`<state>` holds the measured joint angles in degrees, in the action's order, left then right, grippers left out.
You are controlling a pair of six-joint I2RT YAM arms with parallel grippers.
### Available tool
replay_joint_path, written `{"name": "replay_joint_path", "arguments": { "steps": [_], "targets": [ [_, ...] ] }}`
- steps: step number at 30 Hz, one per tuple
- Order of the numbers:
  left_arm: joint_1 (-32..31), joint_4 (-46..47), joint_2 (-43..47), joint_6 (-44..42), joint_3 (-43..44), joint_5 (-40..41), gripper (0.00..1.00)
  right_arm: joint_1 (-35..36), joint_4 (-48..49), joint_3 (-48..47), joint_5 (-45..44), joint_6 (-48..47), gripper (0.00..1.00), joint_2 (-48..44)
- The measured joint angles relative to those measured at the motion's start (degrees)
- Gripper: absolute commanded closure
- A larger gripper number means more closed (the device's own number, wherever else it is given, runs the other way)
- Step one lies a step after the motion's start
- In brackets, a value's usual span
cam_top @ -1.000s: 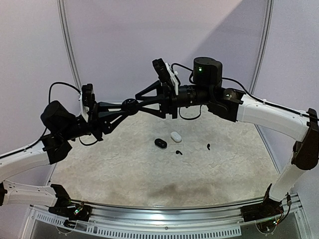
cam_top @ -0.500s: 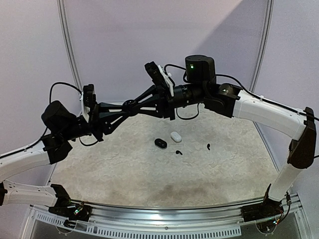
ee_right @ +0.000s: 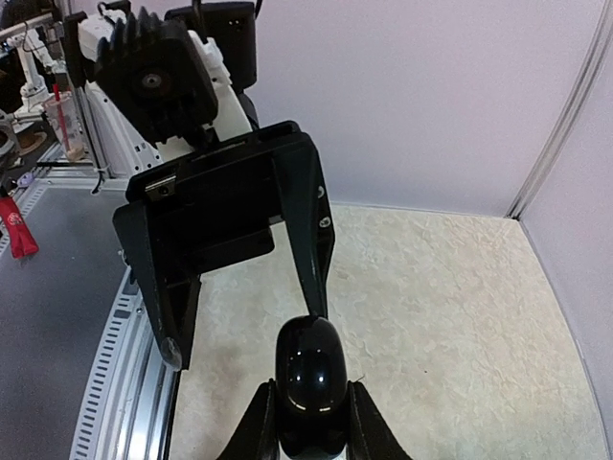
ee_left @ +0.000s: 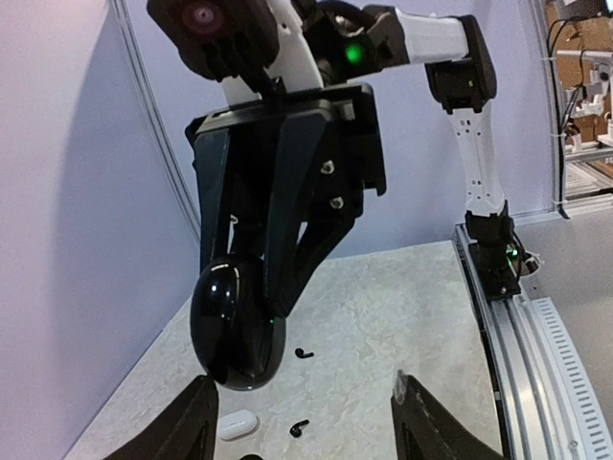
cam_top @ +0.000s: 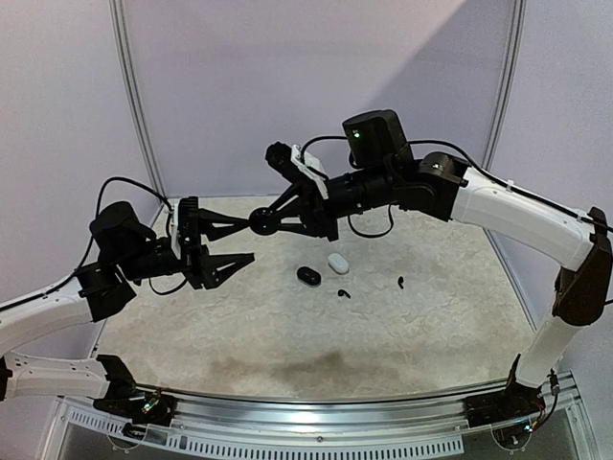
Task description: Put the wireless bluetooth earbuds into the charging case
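Observation:
My right gripper is shut on a glossy black charging case, held in the air above the table's back left. In the left wrist view the same case hangs between the right arm's black fingers. My left gripper stands open just below and left of the case, apart from it, with nothing between its fingers. Two black earbuds lie on the table, right of centre. They also show as two small earbuds in the left wrist view.
A second black case and a white case lie side by side mid-table, near the earbuds. The white case sits well below my left gripper. The marbled tabletop is walled at the back, with a metal rail along the near edge.
My left gripper has let go of the black case, opened and moved down. My right gripper closed on the case and now holds it alone, shifted slightly down.

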<state>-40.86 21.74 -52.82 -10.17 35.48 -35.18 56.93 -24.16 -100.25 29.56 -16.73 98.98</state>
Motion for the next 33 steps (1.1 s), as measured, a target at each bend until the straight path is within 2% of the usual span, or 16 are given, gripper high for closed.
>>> {"name": "replay_joint_path", "arguments": {
  "steps": [8,16,22,27,30,33],
  "targets": [
    [-0.07,-2.23,-0.74,-4.81,0.00,-0.92,0.56,3.39,-8.22,-3.89,-6.73,-4.48,1.00,0.13],
    [-0.87,-3.21,-1.97,-2.95,0.02,-0.26,0.59,4.20,-9.38,-4.50,-6.75,-6.67,1.00,1.03],
    [-1.42,-3.13,-2.58,-2.16,0.17,0.55,0.67,4.48,-10.58,-5.22,-6.54,-7.61,1.00,1.66],
    [-1.73,-2.58,-2.62,-1.84,0.26,1.11,0.77,4.68,-11.17,-5.25,-6.54,-8.02,1.00,1.70],
    [-1.77,-2.34,-2.75,-1.40,0.26,1.22,0.80,4.70,-11.63,-5.25,-6.54,-8.31,1.00,1.73],
    [-1.79,-2.32,-2.91,-0.70,0.26,1.09,0.89,4.70,-11.93,-5.33,-6.54,-9.05,1.00,1.73]
  ]
}}
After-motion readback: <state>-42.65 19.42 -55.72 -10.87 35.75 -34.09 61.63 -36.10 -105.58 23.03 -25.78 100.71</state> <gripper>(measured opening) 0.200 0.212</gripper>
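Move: The round black charging case is in the right gripper's fingers, about 3 cm ahead and 3 cm to the right of the left hand point, at about its height. Some 30 cm below on the table, the black oval case lies about 18 cm ahead and 11 cm right of the left hand; the white case about 23 ahead and 17 right. From the right hand, the round case sits about 2 cm left and 1 cm lower, the left fingertips about 3 cm back and 5 cm left. Bring the right gripper, still pinching the round black case, back about 2.5 cm and down 2 cm, tipping it roughly 10 degrees with its left side going down, so the case comes in between the left fingers. Meanwhile lower the left gripper about 2 cm, ease it some 1 cm right towards the case, and close its wide-open fingers onto the free end. ##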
